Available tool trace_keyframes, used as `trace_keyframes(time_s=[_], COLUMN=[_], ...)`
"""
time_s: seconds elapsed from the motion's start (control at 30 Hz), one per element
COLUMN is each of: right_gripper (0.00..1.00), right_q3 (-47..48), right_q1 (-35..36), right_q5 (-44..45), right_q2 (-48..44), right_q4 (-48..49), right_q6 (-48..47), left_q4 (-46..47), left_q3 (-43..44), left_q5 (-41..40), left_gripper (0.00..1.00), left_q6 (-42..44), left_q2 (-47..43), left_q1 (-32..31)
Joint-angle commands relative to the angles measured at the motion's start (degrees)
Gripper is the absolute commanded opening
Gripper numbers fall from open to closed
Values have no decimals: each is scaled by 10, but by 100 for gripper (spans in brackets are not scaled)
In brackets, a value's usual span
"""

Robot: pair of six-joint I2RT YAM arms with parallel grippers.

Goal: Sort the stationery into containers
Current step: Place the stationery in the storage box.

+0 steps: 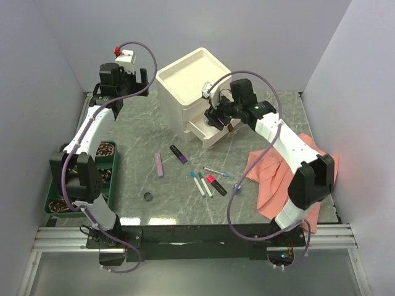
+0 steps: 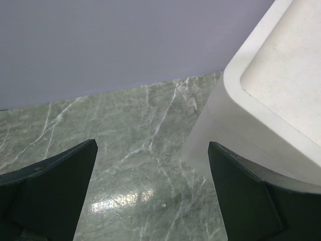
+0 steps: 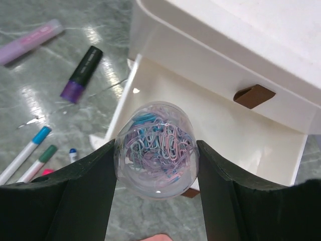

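My right gripper (image 3: 156,165) is shut on a clear round tub of coloured paper clips (image 3: 156,148), held just above the pulled-out lower drawer (image 3: 225,125) of the cream drawer box (image 1: 185,77). The drawer looks bare inside. On the table lie a lilac highlighter (image 1: 160,164), a purple highlighter (image 1: 179,154), blue-capped pens (image 1: 199,184), a red-and-black marker (image 1: 216,184), a blue-capped vial (image 1: 237,188) and a dark disc (image 1: 148,197). My left gripper (image 2: 153,170) stands open and empty over bare table, beside the box's (image 2: 281,90) back left corner.
A salmon-pink cloth (image 1: 278,172) lies under the right arm at the right. A green tray (image 1: 111,166) with dark items stands at the left edge beneath the left arm. A brown pull tab (image 3: 254,95) marks the shut drawer above the open one.
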Motion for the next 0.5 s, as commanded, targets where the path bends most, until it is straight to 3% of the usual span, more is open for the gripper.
trace_keyframes(time_s=[0.0, 0.23, 0.47], right_gripper=[27, 33, 60], right_q3=[33, 57, 80], right_q1=[-4, -4, -3], right_q5=[43, 67, 83], right_q2=[41, 93, 117], right_q4=[23, 22, 40], right_q6=[19, 17, 63], left_q4=[19, 20, 20], left_q3=[11, 13, 8], left_q5=[-5, -7, -12], left_gripper=[99, 99, 99], left_q6=[4, 6, 6], left_q2=[-21, -16, -15], left_q1=[2, 1, 2])
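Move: The right gripper already holds the clear clip container above the open drawer of the storage box; the drawer's middle lies about 6 cm ahead, 3 cm to the right and some 13 cm below. The brown handle on the closed drawer front is about 9 cm ahead, 3 cm right and 4 cm lower; the black-and-purple marker is 5 cm back, 11 cm left and 22 cm down. From the left hand, that drawer's middle lies roughly 28 cm right, 7 cm back and 17 cm below. Lower the right gripper about 8 cm towards the open drawer while carrying it some 4 cm forward, bringing the clip container down over the drawer's left part. Tip the hand slightly as it sinks, turn it a little clockwise, and ease to a stop at the bottom. Keep the fingers' hold on the container unchanged. ##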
